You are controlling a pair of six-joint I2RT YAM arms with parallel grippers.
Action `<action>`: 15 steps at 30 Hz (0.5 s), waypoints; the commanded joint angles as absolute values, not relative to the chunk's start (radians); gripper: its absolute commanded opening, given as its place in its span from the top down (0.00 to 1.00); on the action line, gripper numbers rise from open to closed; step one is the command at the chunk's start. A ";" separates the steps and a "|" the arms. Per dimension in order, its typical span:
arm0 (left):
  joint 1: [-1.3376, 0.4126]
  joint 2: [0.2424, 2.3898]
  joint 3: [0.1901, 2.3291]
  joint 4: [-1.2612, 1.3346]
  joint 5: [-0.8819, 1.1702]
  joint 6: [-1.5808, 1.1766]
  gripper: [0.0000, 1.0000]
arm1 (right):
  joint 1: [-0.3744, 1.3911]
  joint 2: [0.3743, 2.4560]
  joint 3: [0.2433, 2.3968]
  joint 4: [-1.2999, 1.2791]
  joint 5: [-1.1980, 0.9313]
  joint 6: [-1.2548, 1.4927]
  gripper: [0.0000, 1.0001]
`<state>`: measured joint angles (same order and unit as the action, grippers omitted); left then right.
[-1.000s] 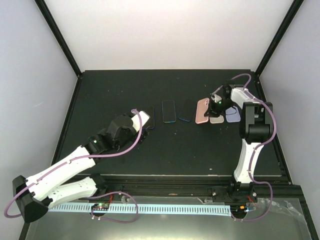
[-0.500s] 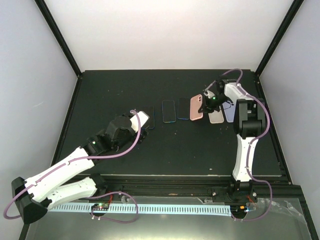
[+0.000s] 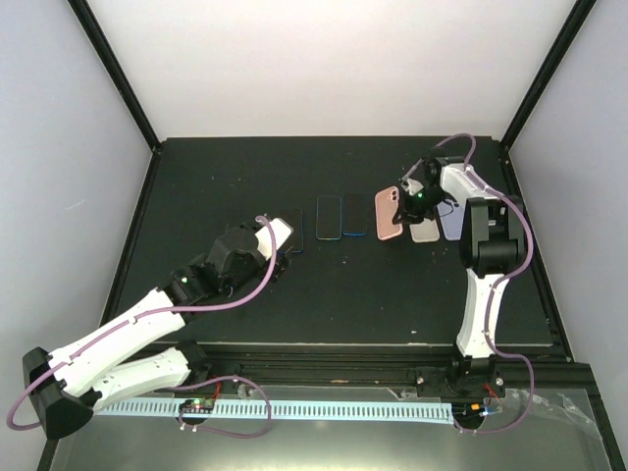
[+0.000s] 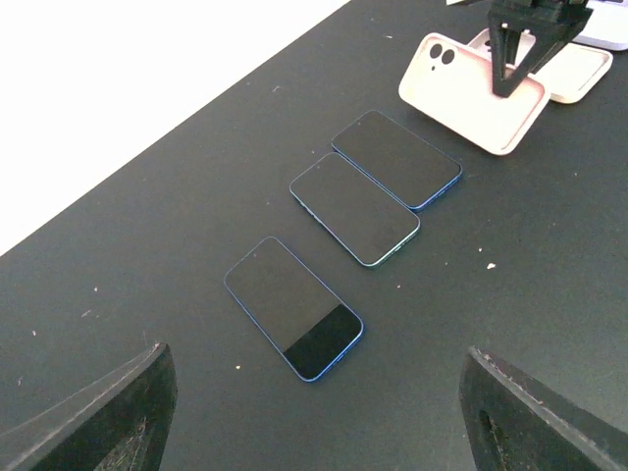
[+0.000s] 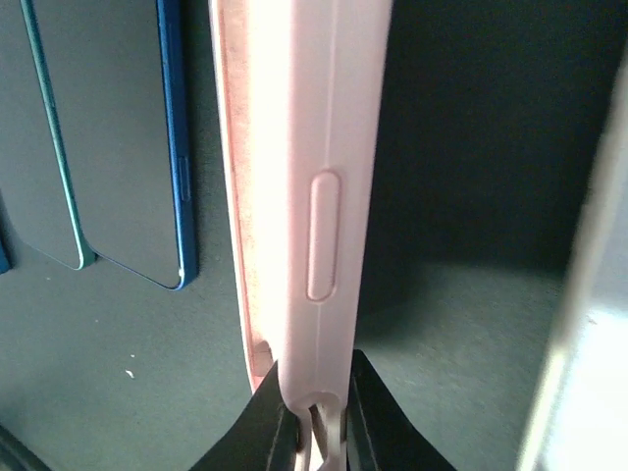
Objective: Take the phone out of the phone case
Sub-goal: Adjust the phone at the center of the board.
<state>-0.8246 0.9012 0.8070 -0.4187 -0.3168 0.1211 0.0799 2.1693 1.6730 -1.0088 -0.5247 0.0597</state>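
My right gripper is shut on the long edge of a pink phone case, holding it tilted with its lower edge at the table. In the right wrist view the pink phone case stands edge-on, its side button facing me, pinched at my right gripper. Whether a phone sits inside it I cannot tell. The left wrist view shows the pink phone case back-up with its camera cutout. Three bare phones lie side by side. My left gripper hovers open before them.
A beige case and a lavender case lie just right of the pink one. The phones lie in a row mid-table. Black frame posts rise at the far corners and the table's raised rim runs along the left.
My right gripper has carried the pink case leftward, off the other cases and beside the row of phones. The left arm has not moved.
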 commanded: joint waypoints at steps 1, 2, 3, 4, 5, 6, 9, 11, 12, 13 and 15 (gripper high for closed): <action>-0.818 0.896 0.805 -0.403 -0.314 0.135 0.20 | 0.064 2.098 1.663 -0.989 -0.440 0.043 0.89; -0.817 0.895 0.805 -0.402 -0.315 0.135 0.20 | 0.061 2.097 1.664 -0.990 -0.440 0.043 0.86; -0.818 0.894 0.805 -0.403 -0.316 0.135 0.20 | 0.057 2.099 1.664 -0.990 -0.440 0.040 0.80; -0.818 0.894 0.805 -0.404 -0.316 0.135 0.20 | 0.055 2.101 1.671 -0.996 -0.433 0.034 0.73; -0.818 0.893 0.805 -0.403 -0.318 0.135 0.20 | 0.055 2.103 1.676 -1.004 -0.422 0.028 0.69; -0.818 0.892 0.804 -0.403 -0.321 0.135 0.20 | 0.054 2.103 1.677 -1.010 -0.413 0.022 0.68; -0.818 0.890 0.802 -0.402 -0.327 0.135 0.20 | 0.050 2.062 1.650 -0.993 -0.385 0.015 0.65; -0.818 0.890 0.803 -0.403 -0.329 0.135 0.20 | 0.045 2.023 1.628 -0.982 -0.362 0.008 0.64; -0.818 0.888 0.803 -0.402 -0.330 0.135 0.20 | 0.042 2.004 1.617 -0.977 -0.351 0.004 0.63; -0.818 0.888 0.803 -0.402 -0.332 0.135 0.20 | 0.038 1.983 1.605 -0.971 -0.339 0.000 0.63; -0.818 0.887 0.804 -0.402 -0.336 0.135 0.20 | 0.027 1.945 1.586 -0.962 -0.316 -0.012 0.61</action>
<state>-0.8246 0.9012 0.8070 -0.4183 -0.3176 0.1211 0.0486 2.0521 1.6073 -0.9928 -0.3836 0.0204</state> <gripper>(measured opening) 0.804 0.377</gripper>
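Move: The pink phone case is already pinched by its right long edge in the right hand, tilted with that edge up; its middle lies about 3 cm left of this hand, 2 cm ahead and 2 cm below. On the table some 3 to 4 cm below the hand, the cream case lies about 7 cm right and 1 cm ahead, and the blue phone 12 cm left and 2 cm ahead. From the idle left hand the pink case is roughly 19 cm ahead, 28 cm right and 22 cm below. Rightward towards the cream case goes the right hand, about 3.5 cm, rising some 2 cm as it goes. Its fingers spread from nearly shut to a bit over a third open, letting go of the pink case's right edge, while the wrist turns about 10 degrees so they point more steeply down. ##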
